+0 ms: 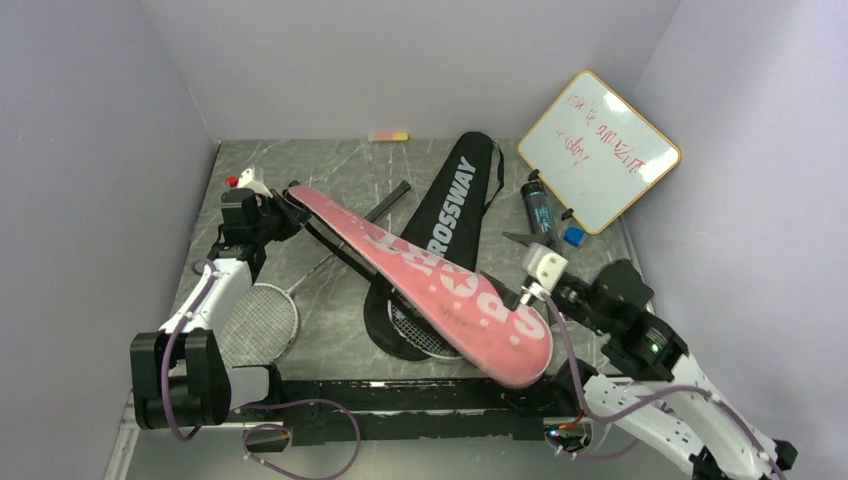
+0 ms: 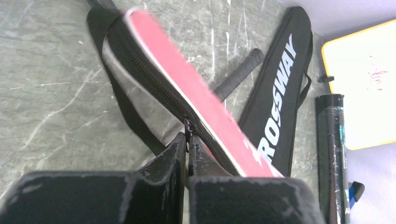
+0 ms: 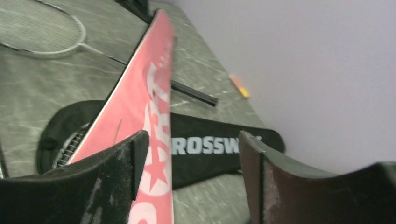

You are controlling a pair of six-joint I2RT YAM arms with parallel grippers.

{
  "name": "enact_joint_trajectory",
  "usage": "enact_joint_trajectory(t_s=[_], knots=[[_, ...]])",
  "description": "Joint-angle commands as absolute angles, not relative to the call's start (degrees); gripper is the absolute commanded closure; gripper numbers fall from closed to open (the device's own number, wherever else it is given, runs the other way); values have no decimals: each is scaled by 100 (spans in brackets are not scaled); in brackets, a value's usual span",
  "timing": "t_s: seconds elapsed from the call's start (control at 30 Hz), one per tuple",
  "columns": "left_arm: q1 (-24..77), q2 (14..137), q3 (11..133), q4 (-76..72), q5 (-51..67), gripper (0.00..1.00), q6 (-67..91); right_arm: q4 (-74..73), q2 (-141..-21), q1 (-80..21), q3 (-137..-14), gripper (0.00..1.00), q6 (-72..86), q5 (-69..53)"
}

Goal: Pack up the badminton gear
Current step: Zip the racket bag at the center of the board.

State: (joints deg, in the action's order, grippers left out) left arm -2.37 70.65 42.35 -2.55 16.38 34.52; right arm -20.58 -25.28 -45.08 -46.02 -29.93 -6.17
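Note:
The pink "SPORT" cover (image 1: 430,285) hangs tilted above the table from far left to near right. My left gripper (image 1: 275,212) is shut on the zipper pull (image 2: 187,133) at its narrow end (image 2: 159,51). My right gripper (image 1: 508,262) is open beside the wide end, and the cover (image 3: 144,107) runs along its left finger (image 3: 119,163). The black "CROSSWAY" cover (image 1: 455,200) lies under it with a racket head (image 1: 420,330) on top of its near end. A white-framed racket (image 1: 260,320) lies at the near left. The dark tube (image 1: 540,210) lies at the right.
The whiteboard (image 1: 600,150) leans on the right wall behind the tube. The pink-yellow marker (image 1: 388,135) lies at the back wall. A black racket handle (image 1: 390,205) sticks out beneath the pink cover.

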Motion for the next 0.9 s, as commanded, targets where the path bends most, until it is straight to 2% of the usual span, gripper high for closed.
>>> enact_joint_trajectory(t_s=[0.0, 0.03, 0.1, 0.2, 0.27, 0.33, 0.53, 0.7, 0.87], knots=[[-211, 6769, 4307, -638, 2098, 95, 3390, -1965, -3869, -4514, -5302, 5, -2156, -2149], [-211, 6741, 4307, -607, 2085, 95, 3363, -1939, -4181, -4517, -5397, 1, -2075, -2423], [-211, 6697, 4321, -517, 2067, 95, 3313, -1659, -4664, -4533, -5456, 0, -1840, -3038], [-211, 6656, 4333, -441, 2055, 95, 3240, -636, -5026, -4758, -5138, 0, -1185, -3032], [-209, 6654, 4340, -422, 2080, 95, 3218, 124, -5169, -5146, -4797, 0, -877, -2387], [-211, 6661, 4349, -415, 2112, 95, 3204, 704, -5430, -5691, -4596, 0, -562, -1250], [-211, 6695, 4399, -364, 2190, 95, 3168, 214, -7410, -7205, -5721, 0, -361, 1484], [-211, 6649, 4368, -300, 2164, 95, 3086, -193, -9108, -7762, -6695, 0, -724, 2744], [-211, 6653, 4495, 61, 1985, 95, 2847, -27, -9937, -7912, -7037, 3, -709, 3832]])
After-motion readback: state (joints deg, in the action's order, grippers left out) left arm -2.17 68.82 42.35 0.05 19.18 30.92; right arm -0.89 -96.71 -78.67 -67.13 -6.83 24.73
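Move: The right hand is empty and about two-thirds open. The pink bag's zip edge, near mid-length, lies roughly 19 cm to its left, 9 cm ahead and 24 cm lower. The bag's wide end is some 8 cm back, 6 cm right and 23 cm down; the black racket cover is about 14 cm left, 3 cm ahead and 32 cm below. From the left hand, which already pinches the zip pull, that mid-edge is about 11 cm back, 16 cm right and 7 cm lower. Leftwards in one quick sweep of about 28 cm, sinking some 18 cm and ever more steeply towards the end, the right hand comes in on the near, zip side of the pink bag, towards its mid-edge. Its fingers spread to fully open and tip down roughly 30 degrees; no grip on the bag yet. The left hand stays almost in place, still pinching the zip pull. ##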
